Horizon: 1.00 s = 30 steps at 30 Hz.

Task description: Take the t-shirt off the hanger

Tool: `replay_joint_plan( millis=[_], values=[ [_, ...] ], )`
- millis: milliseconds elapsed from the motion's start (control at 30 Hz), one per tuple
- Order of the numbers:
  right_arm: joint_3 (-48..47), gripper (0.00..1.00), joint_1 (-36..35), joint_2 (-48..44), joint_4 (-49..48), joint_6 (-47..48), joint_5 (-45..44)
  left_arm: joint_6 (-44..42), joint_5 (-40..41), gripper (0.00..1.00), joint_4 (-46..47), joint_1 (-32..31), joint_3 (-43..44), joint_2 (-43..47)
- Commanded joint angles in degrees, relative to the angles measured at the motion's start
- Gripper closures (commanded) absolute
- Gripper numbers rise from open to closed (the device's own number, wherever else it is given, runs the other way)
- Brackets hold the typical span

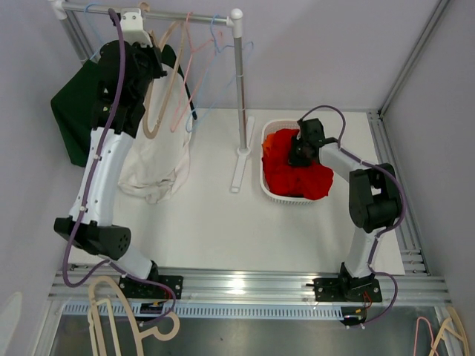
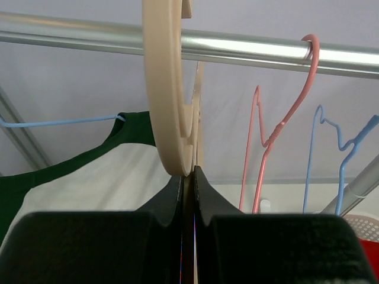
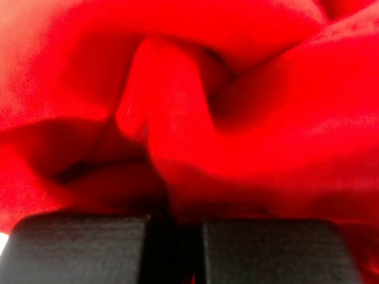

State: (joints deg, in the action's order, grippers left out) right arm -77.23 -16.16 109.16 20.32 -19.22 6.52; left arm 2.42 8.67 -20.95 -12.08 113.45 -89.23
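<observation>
A cream t-shirt (image 1: 159, 167) hangs behind an empty beige wooden hanger (image 1: 159, 104) on the rack rail (image 1: 185, 15). My left gripper (image 1: 148, 70) is up at the rail, shut on the hanger's neck. In the left wrist view the fingers (image 2: 188, 173) pinch the beige hanger (image 2: 163, 89) just under its hook, which is over the rail (image 2: 249, 50), and the cream shirt (image 2: 89, 183) shows behind. My right gripper (image 1: 300, 152) is down in a pile of red cloth (image 1: 297, 178). In the right wrist view its fingers (image 3: 172, 207) stand nearly together, the tips buried in red cloth (image 3: 237, 118).
The cream and dark green shirt (image 1: 74, 119) hangs on a thin blue hanger. Empty pink (image 2: 278, 130) and blue (image 2: 340, 160) wire hangers hang to the right. The rack post (image 1: 240, 89) stands beside the white basket (image 1: 266, 185). Spare hangers (image 1: 111, 311) lie at the front.
</observation>
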Motion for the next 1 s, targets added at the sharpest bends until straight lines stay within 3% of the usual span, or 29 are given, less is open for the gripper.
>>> replay_joint_plan(
  millis=[0, 167, 233, 333, 400, 500, 733, 967],
  values=[
    [0.8, 1.0, 0.5, -1.2, 5.3, 0.6, 0.8, -1.2, -1.8, 0.99, 2.8, 0.5, 4.8, -2.3],
    [-1.9, 1.0, 0.8, -6.4, 7.5, 0.2, -0.1, -1.5, -1.0, 0.99, 2.2, 0.6, 8.8, -5.8],
    [-4.6, 0.79, 0.8, -8.1, 9.9, 0.5, -0.3, -1.4, -1.0, 0.99, 0.6, 0.5, 11.9, -6.7],
    [-6.6, 0.63, 0.8, -11.2, 10.8, 0.2, -1.8, -1.8, -1.4, 0.99, 0.3, 0.5, 13.7, -8.3],
    [-7.8, 0.39, 0.8, -13.7, 11.0, 0.4, -2.9, -2.0, -1.2, 0.99, -0.1, 0.5, 15.0, -9.7],
    [-10.1, 0.2, 0.8, -15.1, 13.3, 1.1, -4.2, -1.9, -1.2, 0.99, -0.5, 0.5, 16.2, -11.2],
    [-10.7, 0.11, 1.0, -19.4, 13.7, 1.4, -6.4, -1.5, -1.6, 0.99, -0.1, 0.5, 16.2, -14.0],
    [-10.0, 0.1, 1.0, -23.2, 12.6, 1.5, -5.6, -2.2, -1.7, 0.99, 0.4, 0.5, 16.3, -16.9]
  ],
)
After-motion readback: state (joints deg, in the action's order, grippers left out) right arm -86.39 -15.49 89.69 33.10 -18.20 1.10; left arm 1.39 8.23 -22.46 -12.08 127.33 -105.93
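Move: The red t-shirt, still pinched in the right fingers, centres about 2 cm back of that hand and 2 cm below it, bunched in the white basket, whose middle is level with the hand, 2 cm left and 4 cm below; the rack's post stands some 17 cm left of the hand, neither ahead nor back. The clothes rod, goal for the wooden hanger held by the left hand, lies about 9 cm straight ahead and 3 cm above it; the pink hanger's hook sits on the rod 8 cm to the right, the blue one's 14 cm. The red t-shirt is let go as the right fingers spread wide, and the right hand draws straight up out of the basket by some 18 cm, tilting its fingers roughly 15 degrees towards forward. The wooden hanger stays in the left hand's grip, carried about 8 cm forward to the rod: first forward with a small lift, then forward and down together, to bring its hook over the rod. ##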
